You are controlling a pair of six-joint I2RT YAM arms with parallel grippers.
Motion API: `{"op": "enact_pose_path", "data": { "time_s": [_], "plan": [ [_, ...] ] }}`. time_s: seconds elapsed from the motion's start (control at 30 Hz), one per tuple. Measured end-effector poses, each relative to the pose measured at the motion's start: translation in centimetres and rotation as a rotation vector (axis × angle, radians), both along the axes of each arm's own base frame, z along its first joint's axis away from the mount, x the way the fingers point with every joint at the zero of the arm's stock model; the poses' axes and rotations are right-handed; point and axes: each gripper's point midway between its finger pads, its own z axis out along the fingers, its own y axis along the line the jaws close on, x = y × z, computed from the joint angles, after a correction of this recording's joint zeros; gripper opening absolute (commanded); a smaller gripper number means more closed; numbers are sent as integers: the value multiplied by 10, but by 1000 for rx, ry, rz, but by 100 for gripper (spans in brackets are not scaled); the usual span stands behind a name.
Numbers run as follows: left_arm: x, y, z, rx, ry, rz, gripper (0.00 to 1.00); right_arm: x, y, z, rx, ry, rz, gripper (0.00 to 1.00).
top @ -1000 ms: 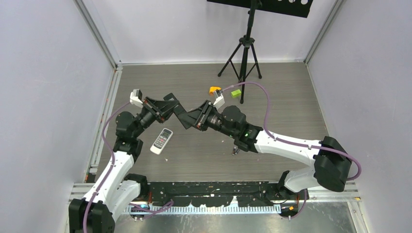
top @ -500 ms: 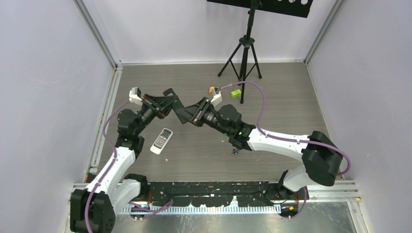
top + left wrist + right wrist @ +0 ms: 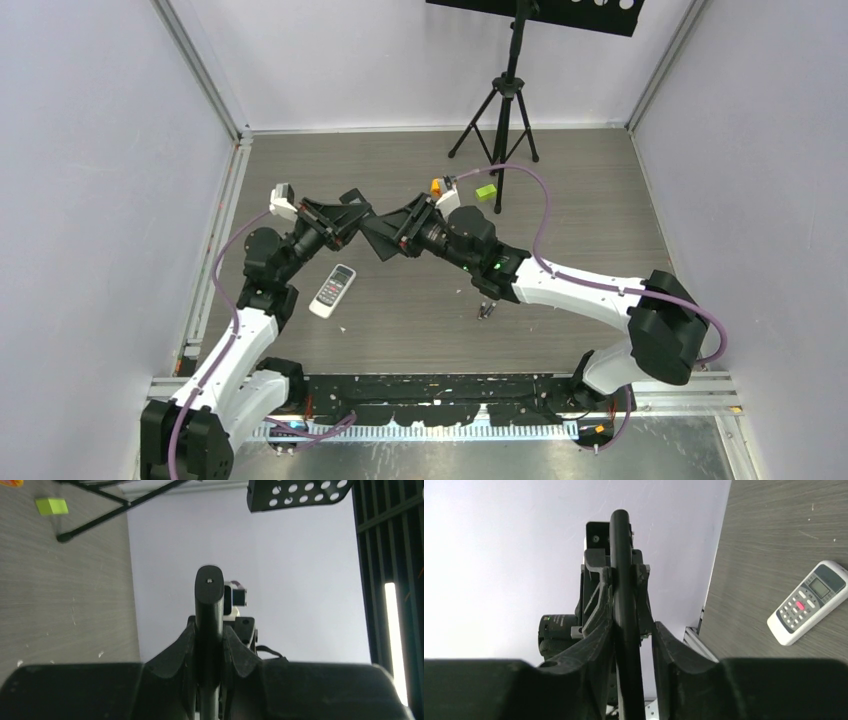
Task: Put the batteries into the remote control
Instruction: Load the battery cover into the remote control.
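Observation:
A slim black bar point(image 3: 372, 228), seen edge-on, hangs in the air between my two grippers. My left gripper point(image 3: 352, 215) is shut on one end, with both fingers pressed to the black bar point(image 3: 209, 595). My right gripper point(image 3: 392, 238) stands around the other end. There the black bar point(image 3: 620, 540) leans on one finger, with a gap to the other. A white remote control point(image 3: 332, 290) lies face up on the table below; the right wrist view shows the remote control point(image 3: 806, 602) too. Tiny dark batteries point(image 3: 485, 311) lie beside the right arm.
An orange block point(image 3: 437, 185) and a lime green block point(image 3: 486, 192) sit on the table behind the right wrist. A black tripod point(image 3: 503, 120) stands at the back. Metal rails edge the table on the left and front.
The right gripper's jaws have parted slightly around the black bar. Both grippers and the bar have shifted a little away from the arm bases. The left grip is unchanged.

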Motion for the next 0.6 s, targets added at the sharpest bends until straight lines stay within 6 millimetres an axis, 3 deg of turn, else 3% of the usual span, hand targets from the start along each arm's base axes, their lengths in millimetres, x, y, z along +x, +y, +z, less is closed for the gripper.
{"op": "enact_pose_path", "data": {
  "time_s": [0.2,0.37,0.43,0.6],
  "plan": [
    [-12,-11,-2,37,-22,-61,0,7,-8,-7,-14,-21,-6,59],
    [-21,-19,-10,96,-35,-111,0,-3,-26,-24,-42,-55,4,78],
    [-23,-21,-9,117,-54,-123,0,-9,-35,-26,-54,-73,11,80],
    [-29,-23,-1,159,-126,-147,0,-26,-50,-9,-35,-146,47,80]
  ]
}}
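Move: The remote control is still in the left fingers, its middle some 3 cm back and 1 cm to the right of that hand. The right fingers are at its side, with its middle about 1 cm left of them and level ahead. From the left hand, the white remote lies roughly 28 cm below, 5 cm back and 9 cm left; the loose batteries are at that depth, about 8 cm back and 22 cm right. The right hand opens wide and backs 5 cm right off the remote, which the left draws back and right. ##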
